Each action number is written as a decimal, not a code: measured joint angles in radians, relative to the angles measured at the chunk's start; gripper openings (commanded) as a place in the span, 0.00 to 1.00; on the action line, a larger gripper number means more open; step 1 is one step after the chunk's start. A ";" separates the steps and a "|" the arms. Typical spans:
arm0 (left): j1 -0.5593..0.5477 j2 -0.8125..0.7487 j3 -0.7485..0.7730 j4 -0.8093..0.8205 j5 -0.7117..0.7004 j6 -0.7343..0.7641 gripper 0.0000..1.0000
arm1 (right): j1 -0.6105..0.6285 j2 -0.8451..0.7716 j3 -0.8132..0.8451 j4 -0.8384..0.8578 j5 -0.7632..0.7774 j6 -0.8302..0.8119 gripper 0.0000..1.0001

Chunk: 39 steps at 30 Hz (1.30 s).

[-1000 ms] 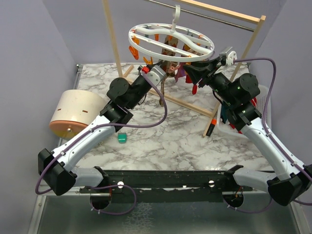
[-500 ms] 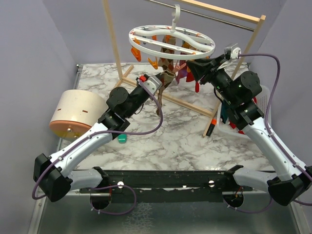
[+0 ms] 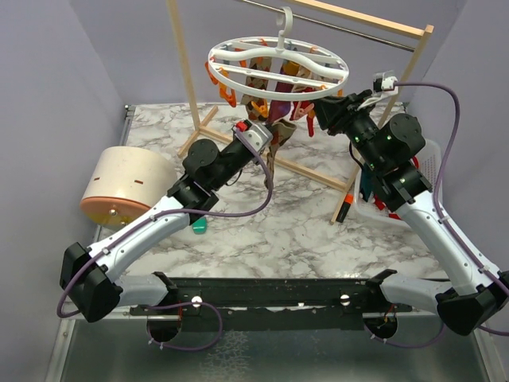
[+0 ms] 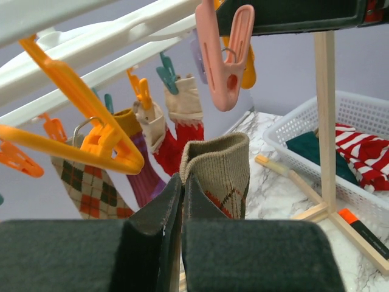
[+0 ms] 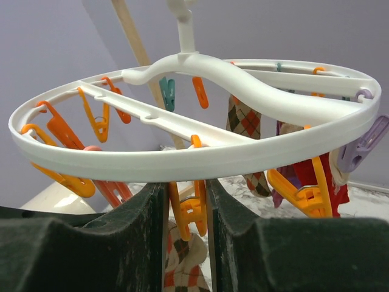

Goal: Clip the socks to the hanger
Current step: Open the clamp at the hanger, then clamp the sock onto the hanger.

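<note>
The hanger (image 3: 238, 78) is a white ring with orange and teal clips, hooked on the wooden rack. Several socks hang from it: an argyle one (image 4: 85, 188), a purple one (image 4: 143, 176) and red ones with tan cuffs (image 4: 182, 131). My left gripper (image 3: 258, 131) is just under the ring, shut on the cuff of a brown argyle sock (image 4: 222, 176). My right gripper (image 5: 185, 185) is at the ring's (image 5: 243, 155) near rim, its jaws closed on an orange clip (image 5: 193, 210) that hangs there. The brown sock (image 5: 182, 267) shows just below this clip.
The wooden rack frame (image 3: 187, 72) stands at the back. A white basket (image 4: 340, 121) at the right holds a red-white striped sock (image 4: 364, 152) and a dark teal one (image 4: 310, 146). A round tan container (image 3: 123, 187) sits left, with a teal clip (image 3: 199, 226) and an orange marker (image 3: 344, 208) on the table.
My left gripper has lowered the brown sock a little to just under the ring. My right gripper has shifted a little at the rim. The hanger has swung slightly left.
</note>
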 measured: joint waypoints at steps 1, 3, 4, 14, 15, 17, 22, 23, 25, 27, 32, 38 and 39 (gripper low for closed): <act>-0.002 0.007 0.006 0.000 0.004 -0.001 0.00 | 0.000 0.001 0.000 -0.002 0.005 0.008 0.00; -0.007 0.021 0.021 0.001 0.016 -0.005 0.00 | 0.000 0.002 0.000 -0.005 0.016 0.020 0.00; -0.010 0.027 0.026 0.002 0.021 -0.007 0.00 | 0.000 0.003 0.000 -0.007 0.022 0.028 0.00; -0.028 0.070 0.035 0.063 0.069 -0.018 0.00 | 0.003 0.003 0.000 -0.012 0.073 0.076 0.00; -0.029 0.076 0.035 0.070 0.072 -0.019 0.00 | 0.003 0.002 0.000 -0.012 0.076 0.077 0.00; -0.032 0.086 0.037 0.077 0.076 -0.023 0.00 | 0.003 0.002 0.000 -0.014 0.078 0.082 0.00; -0.040 0.114 0.060 0.088 0.079 -0.026 0.00 | 0.003 0.001 0.000 -0.016 0.079 0.085 0.00; -0.042 0.118 0.066 0.089 0.079 -0.026 0.00 | 0.003 0.001 0.000 -0.016 0.079 0.085 0.00; -0.045 0.124 0.076 0.095 0.079 -0.025 0.00 | 0.003 0.001 0.000 -0.016 0.078 0.085 0.00; -0.048 0.126 0.084 0.098 0.078 -0.025 0.00 | 0.003 0.001 0.000 -0.016 0.079 0.085 0.00; -0.052 0.130 0.101 0.105 0.077 -0.018 0.00 | 0.003 0.001 0.000 -0.016 0.079 0.085 0.00; -0.055 0.137 0.105 0.111 0.071 -0.006 0.00 | 0.003 0.001 -0.001 -0.016 0.079 0.085 0.00; -0.057 0.138 0.105 0.111 0.069 -0.005 0.00 | 0.003 0.001 -0.001 -0.016 0.079 0.085 0.00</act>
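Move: The orange clamp in the right fingers, on the hanger's near rim, stands about 9 cm to the right of the left hand, 2 cm ahead and 5 cm above it. On the way hangs the pink clip, some 5 cm right, 2 cm ahead and 4 cm up; another orange clip hangs about 3 cm left, 3 cm ahead and 4 cm up. From the right hand, the clamp is between its fingers, and the sock cuff is roughly 7 cm left, 1 cm back and 6 cm below. The left hand, still pinching the sock by its cuff with shut fingers, carries it about 5 cm to the right beneath the hanger's near rim towards the orange clamp, swinging some 5 to 10 degrees clockwise and only near the end lifting it about 2 cm. The right hand keeps its pinch on the clamp's handles and stays practically in place, rolling slightly so that its left side rises, then holding still. ##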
